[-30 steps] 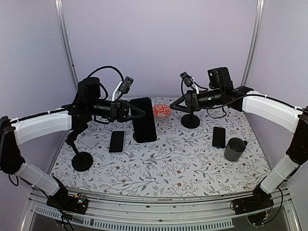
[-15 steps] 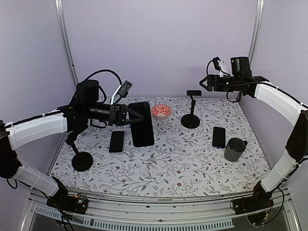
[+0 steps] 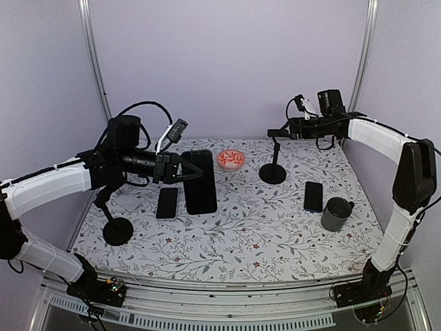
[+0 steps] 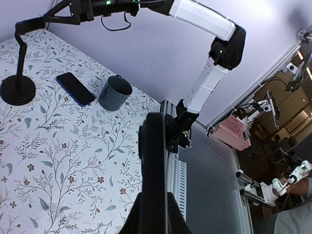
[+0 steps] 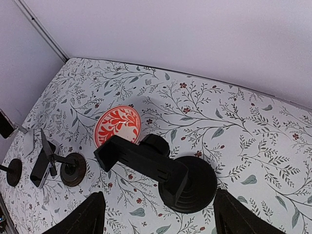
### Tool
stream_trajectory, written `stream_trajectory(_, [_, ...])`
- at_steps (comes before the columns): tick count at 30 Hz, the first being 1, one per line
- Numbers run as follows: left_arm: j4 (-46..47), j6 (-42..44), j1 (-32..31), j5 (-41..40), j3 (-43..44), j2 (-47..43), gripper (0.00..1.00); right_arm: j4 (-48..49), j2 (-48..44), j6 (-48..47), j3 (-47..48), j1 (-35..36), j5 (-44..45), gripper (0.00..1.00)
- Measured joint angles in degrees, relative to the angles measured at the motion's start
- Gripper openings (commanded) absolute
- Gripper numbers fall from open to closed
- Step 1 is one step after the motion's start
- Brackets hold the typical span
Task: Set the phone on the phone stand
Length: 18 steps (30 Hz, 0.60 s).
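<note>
My left gripper (image 3: pixel 185 176) is shut on a large black phone (image 3: pixel 200 181) and holds it upright above the table's left middle. In the left wrist view the phone (image 4: pixel 153 165) is edge-on between my fingers (image 4: pixel 153 217). The black phone stand (image 3: pixel 273 156) stands at the back right of centre, its clamp head (image 3: pixel 278 133) on top. My right gripper (image 3: pixel 288 128) is open and empty, just right of the clamp head. In the right wrist view the stand (image 5: pixel 146 160) lies below, between my spread fingers (image 5: pixel 92 214).
A small black phone (image 3: pixel 167 203) lies left of the held one. Another phone (image 3: pixel 313 196) and a grey mug (image 3: pixel 336 214) sit at the right. A red patterned bowl (image 3: pixel 231 159) is at the back. A second stand (image 3: pixel 118 229) is at the left.
My right gripper pulled up and back from the stand, then came down again to beside its clamp head. My left gripper moved the phone slightly left and lower.
</note>
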Motion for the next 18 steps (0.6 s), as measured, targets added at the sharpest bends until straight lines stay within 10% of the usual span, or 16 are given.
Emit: stream_trajectory(18, [1.25, -2.82, -0.28, 0.31, -0.04, -2.73, 0.0, 3.15, 6.99, 0.24, 4.48, -1.92, -12.92, 0.54])
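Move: The head of the phone stand lies just off the right fingertips, about 5 cm left, 3 cm ahead and a couple below. From that hand, the red bowl sits roughly 19 cm left and 6 cm farther out, and the flat phone some 11 cm right and 12 cm back, both nearly 20 cm lower. From the left hand, which already holds the upright phone, the stand's head is about 27 cm ahead, 24 cm right and 7 cm lower. Leftward and forward, sinking slightly, the right hand eases about 3 cm in on the stand's head, turning some 10 degrees counter-clockwise with its left side lifting. Its fingers draw partly together around the head's near end, still well open; a grip can't be made out. The left hand keeps its hold on the phone and lifts it about 2 cm, drifting back a little. ##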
